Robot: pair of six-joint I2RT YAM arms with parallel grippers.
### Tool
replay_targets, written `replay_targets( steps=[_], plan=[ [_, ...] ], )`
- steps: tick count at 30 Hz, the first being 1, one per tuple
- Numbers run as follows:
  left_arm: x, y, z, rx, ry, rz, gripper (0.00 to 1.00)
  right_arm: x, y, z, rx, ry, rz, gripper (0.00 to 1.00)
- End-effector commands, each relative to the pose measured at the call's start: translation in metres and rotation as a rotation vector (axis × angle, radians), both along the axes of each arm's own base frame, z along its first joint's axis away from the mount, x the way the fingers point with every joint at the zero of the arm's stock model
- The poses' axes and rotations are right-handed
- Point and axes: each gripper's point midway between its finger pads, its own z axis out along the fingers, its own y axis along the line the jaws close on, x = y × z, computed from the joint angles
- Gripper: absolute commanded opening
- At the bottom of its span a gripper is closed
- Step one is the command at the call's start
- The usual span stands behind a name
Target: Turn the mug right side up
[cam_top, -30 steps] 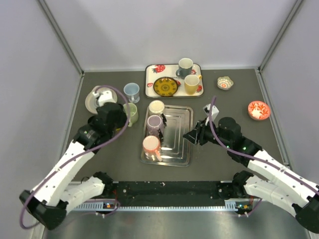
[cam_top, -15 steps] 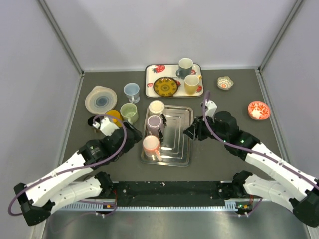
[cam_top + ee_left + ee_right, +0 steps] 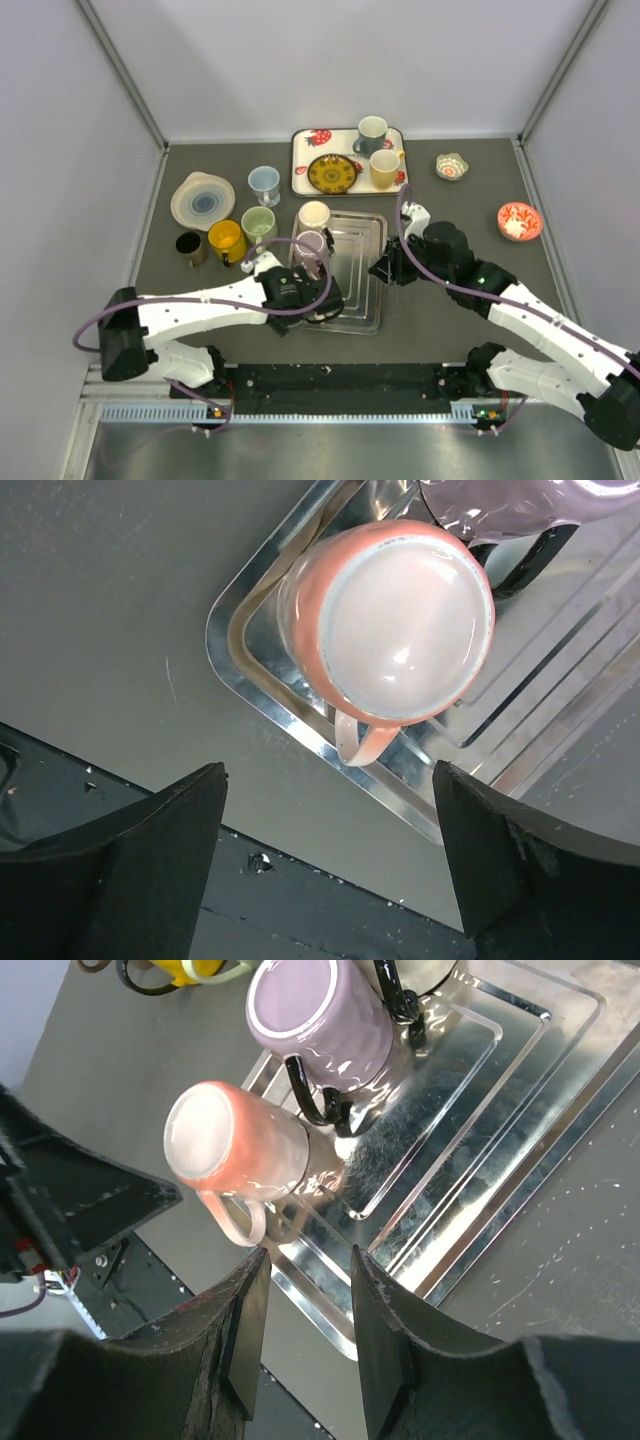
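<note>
A pink mug (image 3: 400, 620) stands upside down, base up, on the near left corner of a silver tray (image 3: 240, 670), its handle toward the near edge. My left gripper (image 3: 328, 780) hangs open and empty just above and nearside of it. In the top view my left gripper (image 3: 318, 298) covers the mug. A purple mug (image 3: 320, 1015) stands upside down just behind the pink mug (image 3: 235, 1145). My right gripper (image 3: 308, 1270) is open with nothing between its fingers. It hovers over the tray (image 3: 365, 300) on its right side.
A cream mug (image 3: 314, 214) stands at the tray's far left. Green (image 3: 259, 222), yellow (image 3: 225, 240), black (image 3: 189, 247) and light blue (image 3: 264, 183) cups and a pale lid (image 3: 203, 198) are left. A strawberry tray (image 3: 305, 150) is behind. Two small bowls (image 3: 519, 221) are right.
My left arm swung from the back left cups across to the tray's near left corner, and its jaws opened wide. My right gripper stayed nearly still.
</note>
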Motion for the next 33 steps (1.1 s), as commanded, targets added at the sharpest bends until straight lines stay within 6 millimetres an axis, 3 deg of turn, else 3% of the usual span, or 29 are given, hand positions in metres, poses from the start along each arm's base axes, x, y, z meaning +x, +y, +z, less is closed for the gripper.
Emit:
replay_targets(
  steps=[1,8,33],
  plan=[
    [0.005,-0.007,-0.001,0.051,-0.003,0.041,0.88,-0.002,0.002,0.027,0.048,-0.072,0.018,0.38],
    [0.015,-0.032,-0.006,0.121,0.008,-0.03,0.81,-0.008,-0.003,0.03,0.064,-0.097,0.018,0.38],
    [0.03,-0.024,-0.04,0.123,0.048,-0.041,0.57,-0.021,-0.016,0.012,0.079,-0.08,-0.003,0.38]
  ],
)
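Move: The coral mug, upside down in the tray's near-left corner, sits about 5 cm ahead of the left hand and 7 cm lower, barely 1 cm to its left. The lavender mug stands some 8 cm beyond the coral one and 1 cm to its right, with the white mug roughly 7 cm farther out again. From the right hand, the coral mug lies about 12 cm left, 3 cm back and 13 cm down. Left hand sinks 4 cm, easing right and forward, fingers narrowing around the mug's handle; right hand draws back. ##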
